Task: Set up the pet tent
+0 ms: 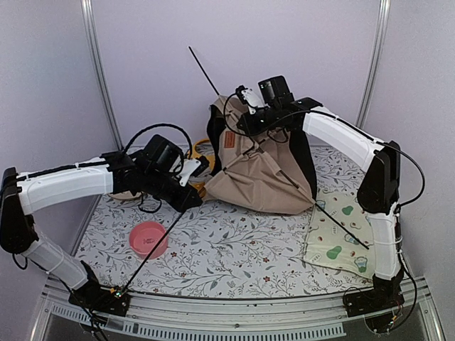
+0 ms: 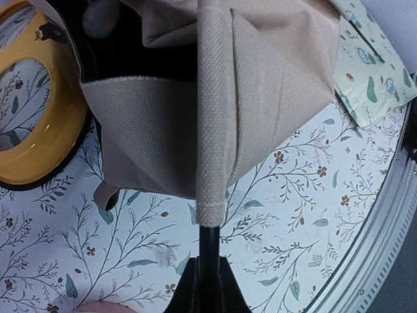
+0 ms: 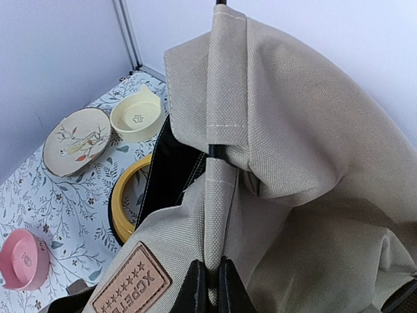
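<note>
The pet tent (image 1: 259, 170) is a half-raised heap of tan fabric at the back middle of the table, with a brown label patch (image 1: 229, 140) (image 3: 130, 287). Thin black poles stick out of it at the upper left, lower left and lower right. My left gripper (image 1: 190, 172) (image 2: 208, 282) is shut on the lower-left black pole (image 2: 208, 244), just below the end of a fabric sleeve (image 2: 214, 130). My right gripper (image 1: 247, 119) (image 3: 213, 287), high over the tent's top, is shut on a tan pole sleeve (image 3: 220, 195) with a pole inside.
A yellow feeder ring (image 2: 32, 124) (image 3: 127, 195) lies left of the tent. A pink bowl (image 1: 148, 238) sits front left. A cream mat (image 1: 345, 231) with green prints lies at the right. A plate (image 3: 75, 140) and a cream bowl (image 3: 137, 116) stand at the back left.
</note>
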`<move>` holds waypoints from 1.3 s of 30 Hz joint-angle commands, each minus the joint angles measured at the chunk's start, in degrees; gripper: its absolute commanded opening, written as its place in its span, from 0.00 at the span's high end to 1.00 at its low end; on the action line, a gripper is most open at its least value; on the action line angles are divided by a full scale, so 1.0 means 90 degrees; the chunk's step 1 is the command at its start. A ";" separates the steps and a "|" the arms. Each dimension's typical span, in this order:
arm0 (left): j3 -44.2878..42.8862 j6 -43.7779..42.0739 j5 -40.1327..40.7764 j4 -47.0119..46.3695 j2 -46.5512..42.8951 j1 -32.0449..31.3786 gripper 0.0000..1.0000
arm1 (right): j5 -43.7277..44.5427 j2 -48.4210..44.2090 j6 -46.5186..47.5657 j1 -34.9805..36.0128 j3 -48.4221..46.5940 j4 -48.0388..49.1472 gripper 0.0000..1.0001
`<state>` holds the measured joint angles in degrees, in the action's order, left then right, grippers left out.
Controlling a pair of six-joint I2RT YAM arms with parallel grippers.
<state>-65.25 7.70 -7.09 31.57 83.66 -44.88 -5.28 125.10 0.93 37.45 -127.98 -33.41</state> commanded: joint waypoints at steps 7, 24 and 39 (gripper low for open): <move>0.0036 0.1836 0.0715 -0.1997 -0.0391 -0.0410 1.00 | -0.0057 -0.0522 0.0621 0.0595 -0.0183 0.0118 0.97; 0.0678 0.2905 0.1450 -0.4724 -0.0117 -0.0443 1.00 | -0.0060 -0.0892 0.0478 0.0930 -0.0140 -0.0070 0.48; 0.0640 0.2948 0.1722 -0.6091 0.0559 -0.0623 1.00 | -0.0102 -0.3428 -0.0445 0.1127 0.2665 0.1015 0.14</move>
<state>-56.64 34.04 4.89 -12.58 87.15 -50.37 -4.03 101.08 1.39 47.22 -111.20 -28.42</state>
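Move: The left fingers hold the bare pole; the hem of its sleeve lies about 4 cm ahead and 4 cm right of them, at roughly their height. The yellow frame sits some 25 cm ahead, 8 cm right and 15 cm below, the pink bowl about 10 cm left, level fore-and-aft and 14 cm below. The right fingers are shut on the tent's far sleeve; the pole crossing is about 4 cm back, 3 cm right and 3 cm below, the logo patch 3 cm back, 5 cm left and 3 cm below. Keeping its pinch on the pole, the left hand dips back a little, then carries it right, up and forward, about 6 cm each way, closing up to the sleeve's hem while the fingers swing by some 35 degrees from steeply down towards the right. The right hand, still gripping the far sleeve, shifts slightly back and left and lifts, then opens wide, lets go of the sleeve and draws back and up, clear of the pole crossing. ##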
